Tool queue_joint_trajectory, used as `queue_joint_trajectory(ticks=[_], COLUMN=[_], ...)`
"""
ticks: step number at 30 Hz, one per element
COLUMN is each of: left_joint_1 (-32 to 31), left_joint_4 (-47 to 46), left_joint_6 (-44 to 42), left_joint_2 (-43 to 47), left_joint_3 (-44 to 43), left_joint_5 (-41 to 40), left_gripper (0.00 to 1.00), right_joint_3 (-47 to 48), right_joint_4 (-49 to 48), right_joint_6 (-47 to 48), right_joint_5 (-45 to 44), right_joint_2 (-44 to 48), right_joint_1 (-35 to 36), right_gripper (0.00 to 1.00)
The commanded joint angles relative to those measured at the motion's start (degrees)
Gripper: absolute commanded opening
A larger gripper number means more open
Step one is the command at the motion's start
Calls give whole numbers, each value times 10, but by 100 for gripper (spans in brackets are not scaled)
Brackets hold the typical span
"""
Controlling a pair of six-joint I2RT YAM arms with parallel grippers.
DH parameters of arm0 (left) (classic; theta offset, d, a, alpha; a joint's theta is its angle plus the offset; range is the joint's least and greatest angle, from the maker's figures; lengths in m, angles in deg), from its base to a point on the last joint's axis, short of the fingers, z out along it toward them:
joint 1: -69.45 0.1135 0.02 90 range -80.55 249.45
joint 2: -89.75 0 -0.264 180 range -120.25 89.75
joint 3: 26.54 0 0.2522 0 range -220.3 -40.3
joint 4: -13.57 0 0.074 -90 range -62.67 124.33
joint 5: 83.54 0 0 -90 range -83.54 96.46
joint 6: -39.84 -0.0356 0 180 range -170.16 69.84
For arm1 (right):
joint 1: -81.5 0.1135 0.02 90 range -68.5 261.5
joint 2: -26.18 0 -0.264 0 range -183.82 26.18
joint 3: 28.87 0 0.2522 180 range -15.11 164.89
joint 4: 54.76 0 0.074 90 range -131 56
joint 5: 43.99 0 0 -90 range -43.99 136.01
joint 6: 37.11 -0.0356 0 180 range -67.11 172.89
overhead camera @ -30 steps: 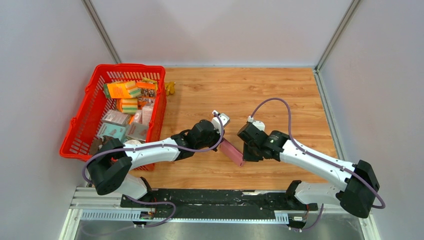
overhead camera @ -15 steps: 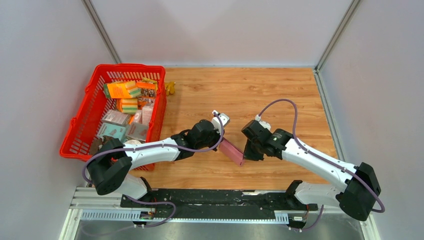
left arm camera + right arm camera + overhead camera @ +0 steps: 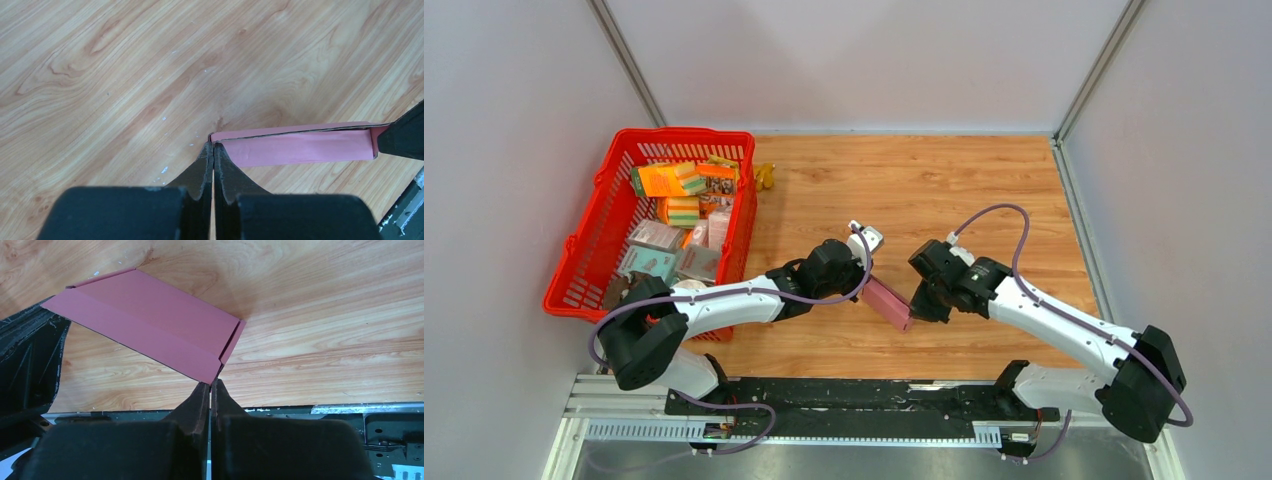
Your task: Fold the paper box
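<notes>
The pink paper box (image 3: 887,302) is a partly folded, long box shape held up off the wooden table between both arms. My left gripper (image 3: 868,279) is shut on its upper-left corner; in the left wrist view the pink box (image 3: 300,145) runs to the right from my left gripper's tips (image 3: 213,147). My right gripper (image 3: 911,315) is shut on its lower-right corner. In the right wrist view the box (image 3: 150,332) slopes up to the left from my right gripper's tips (image 3: 211,385), with a narrow end flap (image 3: 231,344) beside them.
A red plastic basket (image 3: 593,229) holding several printed orange and grey packages stands at the left of the table. A small yellow object (image 3: 766,176) lies just right of its far corner. The table's dark front rail (image 3: 844,395) runs below the arms.
The right arm's wrist has shifted slightly right and turned, its cable loop shifting right too. The pink box has tilted a little. The left arm has stayed still.
</notes>
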Motion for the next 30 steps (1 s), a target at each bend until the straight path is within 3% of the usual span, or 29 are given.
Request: queue_joint_trajectory(ticks=[1,13,20,26,28,29,30], left_joint_1=[-7,-7,-7,-17,-18,-18,-18], left_joint_4=[5,3,-9,-20,-21,-26,-30], left_joint_6=[-7,-6,3,18,22,26,27], left_joint_2=[1,-1,18,29,34,34,35], left_joint_3=[-3,-2,17,32,37,44,45], left_joint_5=[19,17,7,-10,-14,-12,-13], left_gripper=[2,2,2,1,1,1,1], right_joint_3=[22,24,67,39,28,15,10], right_joint_4=[-12,-5,38,-32,-54,-65,-74], right_joint_6=[-29,-47,-32,89,145,166,186], right_joint_5=[-25,-81,-156,-158,-155,-153,-145], right_joint_2=[-24,-80,-106,-88,-65,-54,-30], right_joint_1=[0,49,129,149,154,156,157], right_gripper=[0,0,1,20,30,42,47])
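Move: The left fingers still pinch the far left end of the paper box; its middle lies about 5 cm to their right, 4 cm back and 2 cm lower. The right fingers are shut at the corner of the near end, with the box's middle about 5 cm left, 4 cm ahead and 2 cm lower. That near end is within 1 cm of them to the left, at the same forward reach and 1 cm lower. With the left hand holding the box, the right dips 1 cm forward, swings 2 cm left and back, opening partway. ##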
